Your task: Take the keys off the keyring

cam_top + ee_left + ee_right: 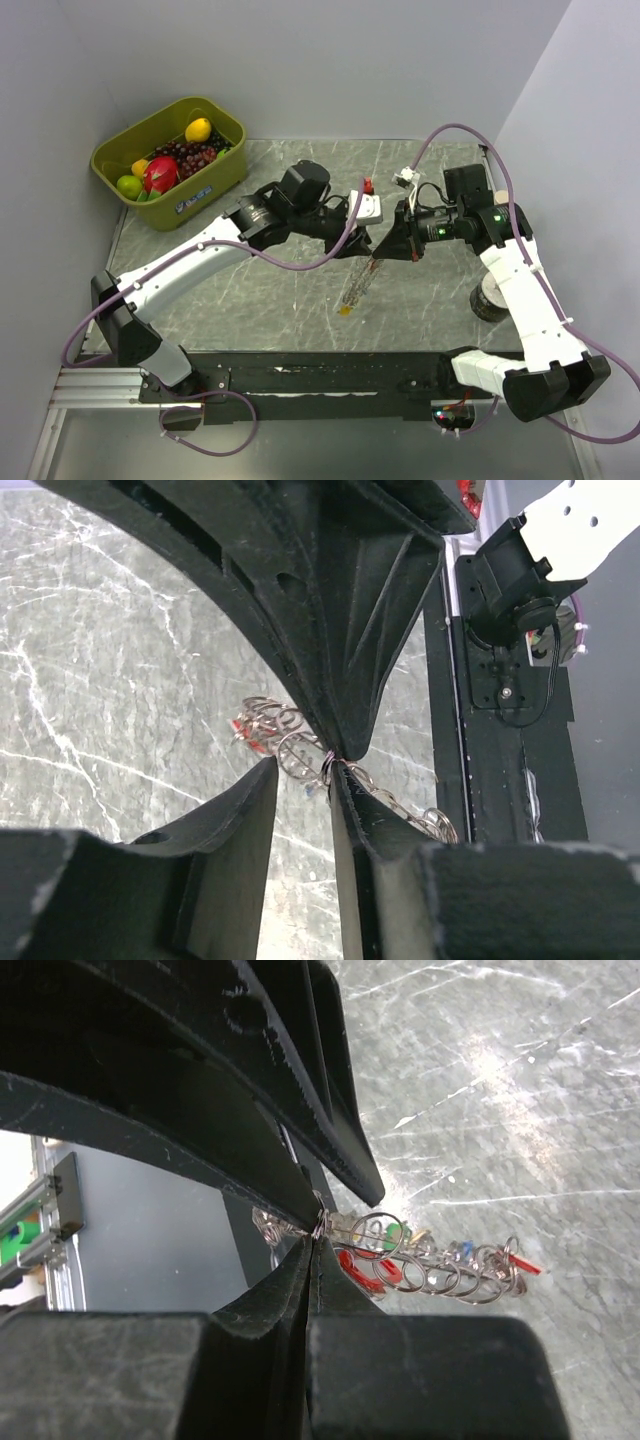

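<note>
Both grippers meet above the middle of the table. The keyring (356, 288), a string of silvery rings, hangs from them with a yellow key (345, 310) at its low end. My right gripper (381, 256) (316, 1232) is shut, pinching a ring of the keyring (442, 1278) at its tips. Beside it hang the red key (362, 1268), the green key (396, 1232) and the blue key (462, 1250). My left gripper (363, 244) (302, 768) is open, a gap between its fingers. One fingertip (337, 772) touches the keyring (272, 722) right by the right gripper's tips.
A green bin (215, 185) with colourful fruit stands at the back left. A white block (371, 207) with a small red piece (368, 185) is mounted on my left gripper's wrist. A dark round object (489, 299) sits at the right. A black strip (330, 375) runs along the near edge.
</note>
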Robot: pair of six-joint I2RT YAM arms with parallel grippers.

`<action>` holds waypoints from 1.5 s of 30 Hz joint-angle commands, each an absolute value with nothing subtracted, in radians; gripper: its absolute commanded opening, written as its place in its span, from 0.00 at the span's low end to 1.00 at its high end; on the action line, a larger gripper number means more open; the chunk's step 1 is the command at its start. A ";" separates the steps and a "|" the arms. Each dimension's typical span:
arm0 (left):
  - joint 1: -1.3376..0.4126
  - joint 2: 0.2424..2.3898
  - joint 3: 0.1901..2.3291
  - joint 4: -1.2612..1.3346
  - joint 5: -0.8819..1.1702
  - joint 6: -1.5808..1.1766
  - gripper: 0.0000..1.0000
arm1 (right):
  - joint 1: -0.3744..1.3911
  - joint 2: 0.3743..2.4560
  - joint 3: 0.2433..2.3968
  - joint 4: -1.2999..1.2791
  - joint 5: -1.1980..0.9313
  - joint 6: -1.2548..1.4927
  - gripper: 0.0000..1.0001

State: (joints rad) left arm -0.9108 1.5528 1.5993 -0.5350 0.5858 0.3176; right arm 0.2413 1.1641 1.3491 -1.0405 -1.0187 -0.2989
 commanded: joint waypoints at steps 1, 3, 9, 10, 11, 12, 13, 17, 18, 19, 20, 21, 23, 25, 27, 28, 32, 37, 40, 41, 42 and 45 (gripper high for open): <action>-0.936 1.555 1.635 -0.515 0.552 0.327 0.31 | 0.235 1.158 1.367 -1.009 -1.083 -0.281 0.00; -0.952 1.562 1.638 -0.520 0.538 0.336 0.28 | 0.235 1.161 1.368 -1.011 -1.086 -0.279 0.00; -0.988 1.578 1.640 -0.537 0.496 0.359 0.15 | 0.233 1.167 1.368 -1.009 -1.085 -0.276 0.00; -0.991 1.580 1.641 -0.538 0.495 0.360 0.10 | 0.235 1.169 1.370 -1.009 -1.085 -0.275 0.00; -0.992 1.582 1.640 -0.541 0.492 0.362 0.07 | 0.235 1.170 1.373 -1.011 -1.081 -0.275 0.00; -0.994 1.583 1.640 -0.541 0.492 0.364 0.04 | 0.233 1.173 1.376 -1.011 -1.081 -0.275 0.00; -0.996 1.583 1.640 -0.543 0.494 0.365 0.01 | 0.235 1.173 1.377 -1.014 -1.083 -0.275 0.00; -0.999 1.586 1.640 -0.548 0.511 0.362 0.01 | 0.233 1.183 1.388 -1.019 -1.085 -0.279 0.00; -0.999 1.583 1.640 -0.549 0.521 0.361 0.01 | 0.235 1.184 1.390 -1.020 -1.083 -0.279 0.00; -0.999 1.585 1.637 -0.549 0.529 0.360 0.01 | 0.235 1.186 1.393 -1.022 -1.083 -0.282 0.00; -0.999 1.582 1.638 -0.552 0.538 0.360 0.01 | 0.235 1.187 1.394 -1.023 -1.083 -0.285 0.00; -0.999 1.580 1.635 -0.555 0.561 0.362 0.01 | 0.233 1.187 1.396 -1.028 -1.081 -0.293 0.00; -1.000 1.572 1.629 -0.558 0.586 0.361 0.01 | 0.232 1.183 1.400 -1.035 -1.083 -0.304 0.00; -0.996 1.565 1.620 -0.554 0.615 0.348 0.01 | 0.232 1.171 1.407 -1.048 -1.075 -0.319 0.00; -0.977 1.555 1.618 -0.551 0.650 0.336 0.01 | 0.229 1.161 1.407 -1.049 -1.069 -0.333 0.00; -0.968 1.552 1.618 -0.537 0.685 0.312 0.01 | 0.226 1.154 1.405 -1.052 -1.069 -0.337 0.00; -0.908 1.540 1.620 -0.502 0.778 0.253 0.01 | 0.222 1.144 1.407 -1.066 -1.083 -0.365 0.17; -0.890 1.525 1.594 -0.465 0.818 0.201 0.01 | 0.219 1.129 1.417 -1.084 -1.089 -0.402 0.32; -0.876 1.516 1.585 -0.445 0.844 0.172 0.01 | 0.216 1.112 1.419 -1.083 -1.085 -0.425 0.41; -0.873 1.513 1.580 -0.431 0.850 0.161 0.01 | 0.216 1.109 1.414 -1.077 -1.085 -0.426 0.42; -0.867 1.509 1.578 -0.423 0.857 0.143 0.01 | 0.216 1.101 1.410 -1.071 -1.086 -0.423 0.42; -0.848 1.508 1.574 -0.396 0.900 0.098 0.01 | 0.216 1.103 1.408 -1.075 -1.098 -0.433 0.43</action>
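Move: The keyring hangs pinched in the shut right fingers. The rim to be gripped is barely 1 cm back, 1 cm right and 1 cm below the left hand point, and right at the right hand's tips. Just under it a red tag sits about 1 cm back of the left hand point, level sideways and 4 cm down. The yellow tag at the ring's lower end hangs some 4 cm back, 5 cm left and 12 cm down. Bring the half-open left gripper about 1 cm back, right and down onto the keyring's rim beside the right tips and shut it there, while the right hand, still pinching, sinks about 1 cm. Then open the right fingers not quite halfway and raise them some 2 cm, as the left keeps its pinch, eases farther back and up a little, and rolls its forward side down about 10 degrees. ##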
